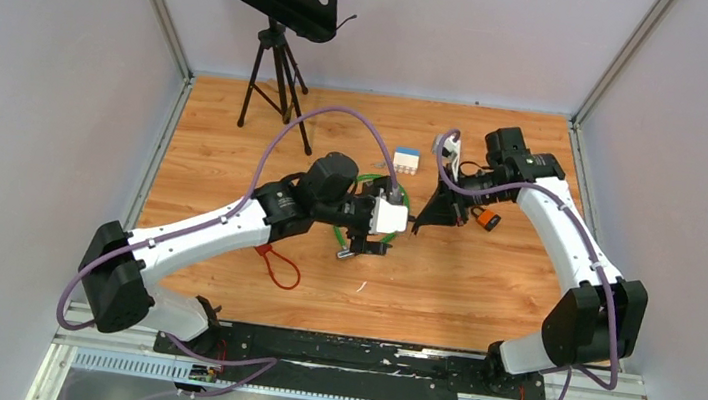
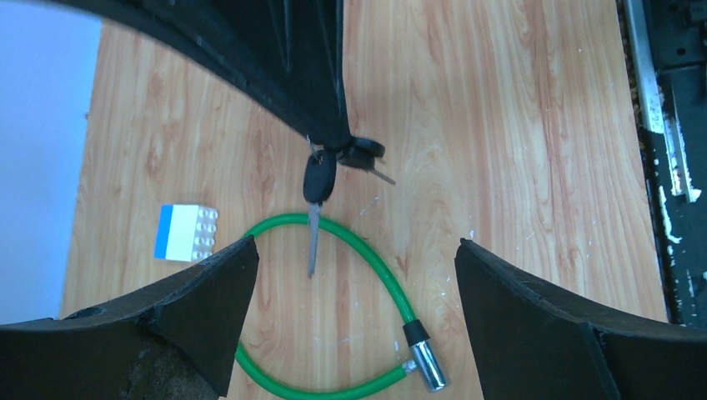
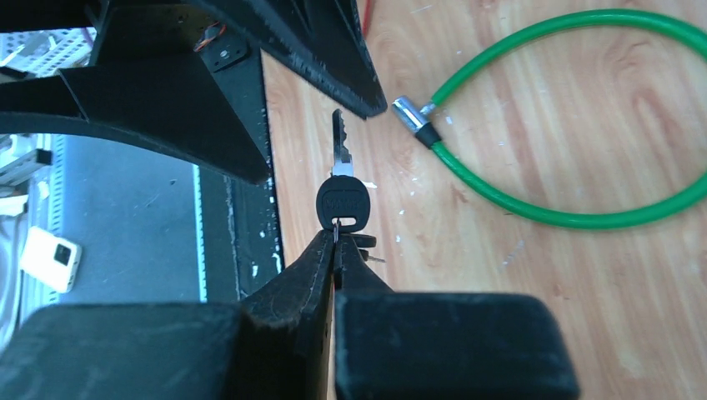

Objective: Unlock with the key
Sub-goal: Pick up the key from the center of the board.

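A green cable lock lies looped on the wooden table, its silver lock cylinder at one end. My left gripper hovers above the loop, wide open and empty, its fingers on either side of it. My right gripper is shut on the ring of a black-headed key. The key's blade sticks out from the fingertips, above the table and short of the lock cylinder. In the left wrist view the key hangs over the cable, with a second small key beside it. From above, the two grippers are close together.
A white and blue toy block sits behind the lock. A small orange object lies under the right arm, and a red cord loop lies by the left arm. A tripod stands at the back left.
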{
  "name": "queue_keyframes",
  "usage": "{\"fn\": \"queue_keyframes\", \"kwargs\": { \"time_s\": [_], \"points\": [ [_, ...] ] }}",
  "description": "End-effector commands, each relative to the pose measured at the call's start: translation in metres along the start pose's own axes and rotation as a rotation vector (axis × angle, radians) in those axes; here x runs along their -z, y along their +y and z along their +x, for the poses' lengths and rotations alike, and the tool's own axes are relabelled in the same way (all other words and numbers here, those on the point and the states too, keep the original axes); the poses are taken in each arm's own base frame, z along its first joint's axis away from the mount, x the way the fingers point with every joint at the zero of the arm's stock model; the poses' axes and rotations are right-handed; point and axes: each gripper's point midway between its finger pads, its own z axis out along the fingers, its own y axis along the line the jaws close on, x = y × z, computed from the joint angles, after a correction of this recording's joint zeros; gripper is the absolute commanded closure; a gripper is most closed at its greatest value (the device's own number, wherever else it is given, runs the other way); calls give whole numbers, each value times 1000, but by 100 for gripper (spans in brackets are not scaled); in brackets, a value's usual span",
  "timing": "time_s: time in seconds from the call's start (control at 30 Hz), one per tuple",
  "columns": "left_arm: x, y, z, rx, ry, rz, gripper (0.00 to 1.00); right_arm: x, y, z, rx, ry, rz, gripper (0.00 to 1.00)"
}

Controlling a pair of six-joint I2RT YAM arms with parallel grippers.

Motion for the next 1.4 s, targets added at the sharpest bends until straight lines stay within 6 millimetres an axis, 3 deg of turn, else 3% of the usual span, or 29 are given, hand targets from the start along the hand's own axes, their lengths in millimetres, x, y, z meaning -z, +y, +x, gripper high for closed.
{"fn": "queue_keyframes", "kwargs": {
  "time_s": [0.0, 0.2, 0.8, 1.37],
  "points": [
    [6, 10, -15, -167, -5, -69, 6, -7, 23, -2, 32, -50, -112, 100],
    [2, 7, -10, -214, 23, -76, 12, -14, 31, 6, 21, -38, -150, 100],
    [-17, -1, 10, -252, 129, -18, 47, -18, 32, 11, 11, -30, -165, 100],
    [-18, 5, -1, -252, 114, -53, 58, -20, 28, 15, -1, -19, -167, 100]
  ]
}}
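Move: The key, gripped at its head by the right fingers, lies about 3 cm to the right of the left hand, 2 cm ahead and 2 cm below; from the right hand it is level front to back, 2 cm left and 1 cm below. Roughly 19 cm under the left hand, the green lock's metal end lies 2 cm ahead and 6 cm left. The orange padlock lies some 12 cm ahead, 17 cm right and 18 cm below the right hand. Down about 4 cm goes the left hand, fingertips tipping further down and wrist rolling, some 15 degrees in all, while its wide-open fingers close to under half around the key's blade. The right hand keeps its pinch on the key head, draws back about 3 cm and slightly left and down, bringing the blade into the left gap, then holds still. ##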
